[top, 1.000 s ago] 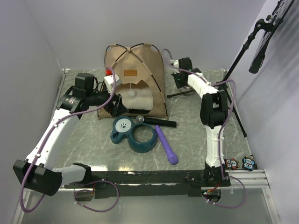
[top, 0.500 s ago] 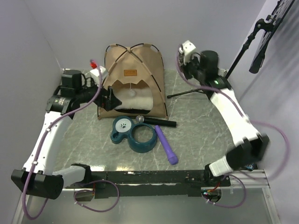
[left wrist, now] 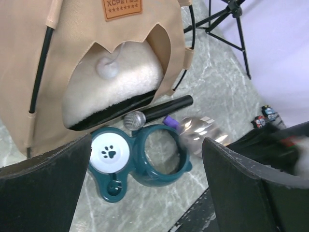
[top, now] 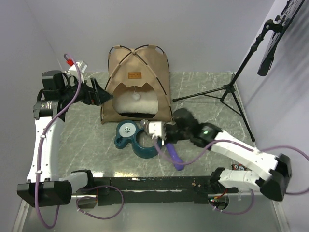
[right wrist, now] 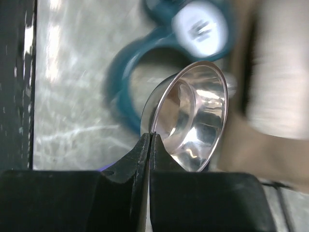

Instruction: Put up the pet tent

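The pet tent stands upright at the back of the table, tan with dark crossing poles, a brown label and a white pompom hanging in its arched doorway. My left gripper hovers open to the left of the doorway, touching nothing; in its wrist view, its fingers frame the teal feeder below. My right gripper is shut on the rim of a shiny steel bowl, held low in front of the tent over the teal feeder. In the top view, the right gripper hides the bowl.
A cream pillow fills the tent floor. In front lie a teal double feeder, a black microphone and a purple flashlight. A black tripod stands at the back right. Walls close in the left and back.
My right arm swung from behind the tent's right side down to the front, now over the feeder. My left arm drew back leftward from the doorway, jaws opening wider.
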`<move>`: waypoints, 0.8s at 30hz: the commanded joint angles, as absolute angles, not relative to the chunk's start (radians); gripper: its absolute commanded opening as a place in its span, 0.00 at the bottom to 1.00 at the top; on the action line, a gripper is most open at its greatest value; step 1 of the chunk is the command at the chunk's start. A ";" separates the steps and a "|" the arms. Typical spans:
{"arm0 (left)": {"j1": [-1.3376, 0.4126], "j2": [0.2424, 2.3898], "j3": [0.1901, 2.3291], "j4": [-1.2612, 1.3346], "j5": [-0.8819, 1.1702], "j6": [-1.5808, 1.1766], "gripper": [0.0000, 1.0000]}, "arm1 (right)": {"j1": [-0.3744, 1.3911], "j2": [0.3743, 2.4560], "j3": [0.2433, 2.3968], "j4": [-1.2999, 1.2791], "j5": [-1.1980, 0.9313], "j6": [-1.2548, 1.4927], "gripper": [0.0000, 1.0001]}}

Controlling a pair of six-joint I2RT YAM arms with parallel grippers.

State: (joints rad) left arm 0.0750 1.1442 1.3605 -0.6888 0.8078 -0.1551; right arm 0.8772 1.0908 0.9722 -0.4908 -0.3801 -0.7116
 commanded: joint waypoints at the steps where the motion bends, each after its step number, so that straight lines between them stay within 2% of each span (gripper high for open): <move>1: 0.081 1.111 1.339 -0.661 0.857 -0.210 1.00 | 0.949 1.167 0.937 -0.381 -0.285 -0.798 0.00; 8: 0.083 1.104 1.322 -0.678 0.853 -0.192 1.00 | 0.965 1.290 0.940 -0.275 -0.287 -0.770 0.00; 13: 0.083 1.114 1.324 -0.701 0.854 -0.172 1.00 | 0.965 1.399 1.029 -0.357 -0.342 -0.713 0.00; 14: 0.083 1.112 1.327 -0.704 0.851 -0.164 1.00 | 0.965 1.416 1.048 -0.379 -0.359 -0.701 0.08; 15: 0.083 1.112 1.330 -0.713 0.848 -0.160 1.00 | 0.965 1.423 1.069 -0.411 -0.383 -0.690 0.21; 16: 0.083 1.114 1.335 -0.719 0.845 -0.150 1.00 | 0.965 1.433 1.093 -0.451 -0.412 -0.680 0.46; 17: 0.083 1.117 1.341 -0.732 0.844 -0.141 1.00 | 0.963 1.430 1.121 -0.492 -0.438 -0.669 0.66; 18: 0.083 1.118 1.348 -0.742 0.842 -0.132 1.00 | 0.959 1.421 1.137 -0.527 -0.455 -0.666 0.79; 19: 0.083 1.121 1.357 -0.753 0.841 -0.124 1.00 | 0.951 1.401 1.143 -0.546 -0.471 -0.663 0.84; 21: 0.083 1.129 1.368 -0.768 0.841 -0.104 1.00 | 0.914 1.353 1.146 -0.580 -0.515 -0.673 0.90; 24: 0.083 1.129 1.370 -0.778 0.845 -0.080 1.00 | 0.852 1.318 1.134 -0.656 -0.535 -0.762 0.88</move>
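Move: The right hand holds the steel bowl by its rim. The teal holder's empty ring lies about 8 cm to this hand's left, 3 cm ahead and 13 cm below. On the table, the black microphone lies some 12 cm ahead and level sideways; the purple tube is straight to the right by about 4 cm; the white paw lid is 11 cm ahead and 17 cm left. From the idle left hand, the ring lies about 21 cm right, 8 cm back and 28 cm down. Still pinching the steel bowl's rim, the right hand lowers the bowl into the teal holder's empty ring, sinking about 8 cm and easing some 5 cm left. The fingers then open wide and let go of the rim, and the hand lifts back about 3 cm with its tilt changed by some 10 degrees. ##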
